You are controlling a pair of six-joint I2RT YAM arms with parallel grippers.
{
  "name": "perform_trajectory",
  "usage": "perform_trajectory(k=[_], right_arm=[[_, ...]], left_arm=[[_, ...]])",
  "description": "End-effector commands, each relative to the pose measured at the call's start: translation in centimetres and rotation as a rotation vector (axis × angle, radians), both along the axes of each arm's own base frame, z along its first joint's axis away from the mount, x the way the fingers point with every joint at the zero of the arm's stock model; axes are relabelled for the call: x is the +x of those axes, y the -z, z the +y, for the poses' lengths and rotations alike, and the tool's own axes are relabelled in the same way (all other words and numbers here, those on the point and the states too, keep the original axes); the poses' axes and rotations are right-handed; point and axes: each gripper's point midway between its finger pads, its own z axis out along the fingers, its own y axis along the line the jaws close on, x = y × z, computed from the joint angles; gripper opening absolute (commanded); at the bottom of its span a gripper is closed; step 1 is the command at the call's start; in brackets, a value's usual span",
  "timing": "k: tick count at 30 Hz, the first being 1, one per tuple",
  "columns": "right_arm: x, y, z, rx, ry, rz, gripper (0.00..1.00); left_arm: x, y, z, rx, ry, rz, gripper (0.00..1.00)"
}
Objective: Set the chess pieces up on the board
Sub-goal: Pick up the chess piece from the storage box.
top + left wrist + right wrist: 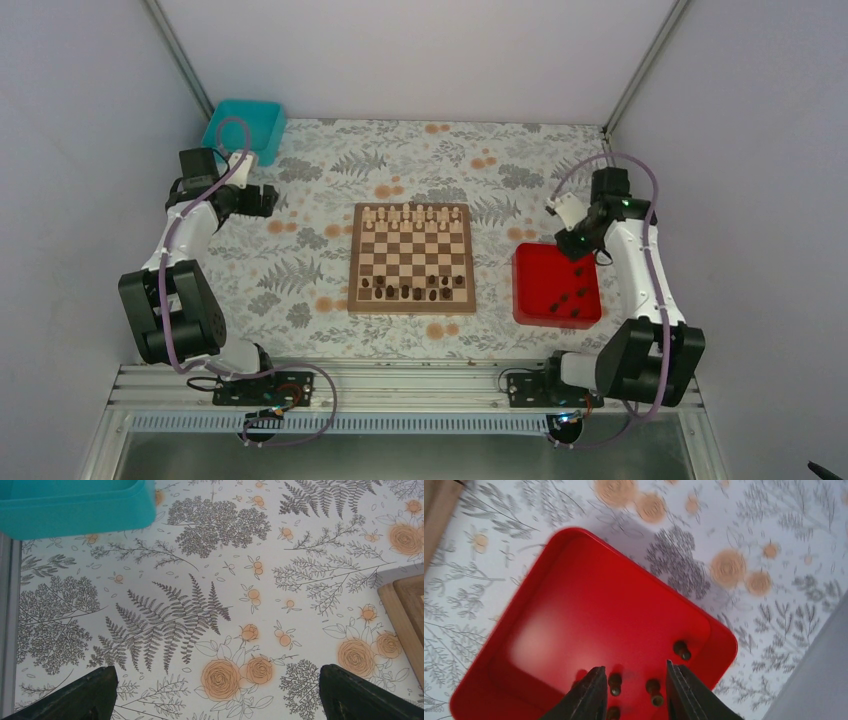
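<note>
The board (410, 262) lies mid-table, with cream pieces along its far rows and several dark chess pieces (405, 291) on its near rows. More dark chess pieces (682, 650) lie in a red tray (574, 605) to the board's right. My right gripper (636, 666) hovers over that tray, open, with three loose pieces (654, 686) showing below the gap between its fingers and nothing gripped. From above, the right gripper (578, 245) sits over the tray's far edge. My left gripper (217, 669) is wide open over bare floral cloth, left of the board's corner (407, 607).
A teal bin (245, 128) stands at the far left corner, just beyond the left gripper (262, 200); its rim (75, 510) fills the top left of the left wrist view. The red tray (557, 290) lies close to the right arm. White walls enclose the table.
</note>
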Motion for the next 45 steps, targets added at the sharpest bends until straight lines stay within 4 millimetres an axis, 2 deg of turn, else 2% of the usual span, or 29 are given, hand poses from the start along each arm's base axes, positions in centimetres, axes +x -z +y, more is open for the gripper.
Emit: perform_trajectory(k=[1, 5, 11, 15, 22, 30, 39, 45], right_arm=[[-0.9, 1.6, -1.9, 0.018, 0.098, 0.027, 0.33], [-1.9, 3.5, -2.4, 0.050, 0.140, 0.083, 0.33], [-6.2, 7.2, -1.7, 0.063, 0.143, 0.246, 0.33], [-7.8, 8.8, -2.4, 0.010, 0.161, 0.275, 0.35], [-7.1, 10.3, -3.2, -0.032, 0.176, 0.228, 0.35], [-6.4, 10.8, -3.6, -0.040, 0.177, 0.199, 0.35], [-6.6, 12.3, -4.4, -0.038, 0.195, 0.245, 0.34], [-6.8, 12.7, -5.3, -0.039, 0.203, 0.251, 0.35]], left_arm=[[-0.1, -1.1, -0.4, -0.022, 0.016, -0.028, 1.00], [-0.3, -0.9, -0.7, -0.037, 0.025, -0.029, 1.00], [-0.5, -0.7, -1.0, -0.045, 0.036, -0.030, 1.00], [-0.5, -0.6, -1.0, -0.048, 0.036, -0.032, 1.00], [-0.4, -0.5, -1.1, -0.054, 0.033, -0.030, 1.00], [-0.3, 0.1, -1.0, -0.063, 0.029, -0.018, 1.00], [-0.3, 0.4, -1.2, -0.074, 0.034, -0.005, 1.00], [-0.3, 0.6, -1.2, -0.078, 0.033, 0.001, 1.00]])
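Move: The chess piece to be gripped lies in the red storage box, some 7 cm back, 3 cm right and 14 cm below the right hand. Beside it, 3 cm farther right and 2 cm farther out, is a right piece; a corner piece lies 6 cm out and 3 cm right of it, a near piece 4 cm back and 2 cm right of it. From the left hand it is about 70 cm right, 19 cm back, 13 cm below. The right hand sinks about 12 cm into the storage box, back and right towards the piece, fingers staying part-open. ##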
